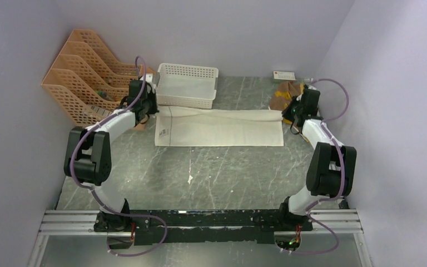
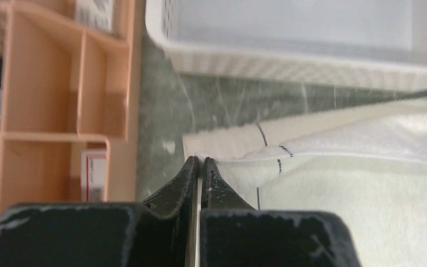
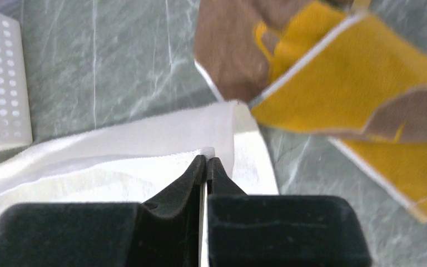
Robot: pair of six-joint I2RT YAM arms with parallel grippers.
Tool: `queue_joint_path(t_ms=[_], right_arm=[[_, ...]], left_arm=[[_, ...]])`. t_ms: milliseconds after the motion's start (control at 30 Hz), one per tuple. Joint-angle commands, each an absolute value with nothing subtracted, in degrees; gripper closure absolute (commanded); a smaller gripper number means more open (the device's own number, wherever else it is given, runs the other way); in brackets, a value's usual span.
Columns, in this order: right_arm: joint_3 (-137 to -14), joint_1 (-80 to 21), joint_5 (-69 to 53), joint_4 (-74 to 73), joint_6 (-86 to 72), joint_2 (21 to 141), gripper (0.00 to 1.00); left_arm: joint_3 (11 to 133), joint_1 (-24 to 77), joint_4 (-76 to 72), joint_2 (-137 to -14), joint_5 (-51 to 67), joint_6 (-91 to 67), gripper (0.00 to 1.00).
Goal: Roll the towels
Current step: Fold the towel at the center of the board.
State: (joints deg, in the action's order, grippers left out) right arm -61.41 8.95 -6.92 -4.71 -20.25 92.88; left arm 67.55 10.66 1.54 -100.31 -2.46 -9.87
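Note:
A cream-white towel [image 1: 219,128] lies spread across the far half of the table, its far edge folded over toward me. My left gripper [image 1: 144,108] is shut on the towel's far-left corner [image 2: 203,158]. At the opposite end, my right gripper [image 1: 290,115] is shut on the far-right corner [image 3: 207,153]. The white cloth [image 2: 367,183] fills the right of the left wrist view, and it spreads left of the jaws [image 3: 105,167] in the right wrist view. A brown towel with mustard-yellow patches [image 1: 285,94] lies crumpled at the far right, just beyond my right gripper [image 3: 361,89].
A white lattice basket [image 1: 186,84] stands right behind the cream towel [image 2: 289,39]. An orange file rack [image 1: 83,78] sits at the far left, close to my left arm [image 2: 50,100]. A small white box [image 1: 283,75] rests by the back wall.

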Motion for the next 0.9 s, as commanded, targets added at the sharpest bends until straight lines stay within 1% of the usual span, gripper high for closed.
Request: queue_joint_path(t_ms=[0,100,233,467,667,867], right_arm=[[-50.4,9.5,-9.1,4.8,-26.5,85.9,1.00],[-44.8,9.5,-8.3,7.4,-28.4,82.8,1.00],[-42.0,9.5,-5.1,5.4,-28.3,81.3,1.00],[-41.2,9.8,2.4,0.4,-30.8,82.3,1.00],[-37.4,10.3,10.5,3.3,-32.7,79.1,1.00],[-35.8,10.4,13.1,5.1,-32.9,78.4,1.00]], left_arm=[[58.2,11.4,-6.8,-95.6,-0.3,-14.4,0.93],[51.9,12.1,-8.3,-92.8,-0.8,-17.6,0.93],[45.8,13.0,-10.6,-91.2,-1.0,-19.6,0.93],[41.5,13.7,-11.5,-91.1,-2.2,-22.6,0.93],[39.6,13.8,-11.1,-89.5,-4.8,-22.6,0.93],[39.6,13.8,-9.7,-88.8,-6.3,-22.6,0.93]])
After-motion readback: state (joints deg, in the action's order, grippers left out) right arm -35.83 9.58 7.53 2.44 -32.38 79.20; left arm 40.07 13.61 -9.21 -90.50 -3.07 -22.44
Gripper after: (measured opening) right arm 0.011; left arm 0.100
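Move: Each gripper holds a far corner of the white towel in the air. For the left hand, the towel's near left corner lies about 14 cm back, 1 cm left and 10 cm below. The white basket's middle is some 14 cm ahead and 12 cm right. For the right hand, the near right corner is about 13 cm back, 2 cm right and 11 cm below; the brown-yellow towel lies about 5 cm ahead and 7 cm right. Keep both grippers pinched on the corners and draw them together back and down towards the near edge, about 10 cm back, the left sinking some 8 cm and the right rather less. Tip the left fingers slightly further down and slow almost to a stop; carry the right a little outward to the right while turning it about 20 degrees clockwise. ##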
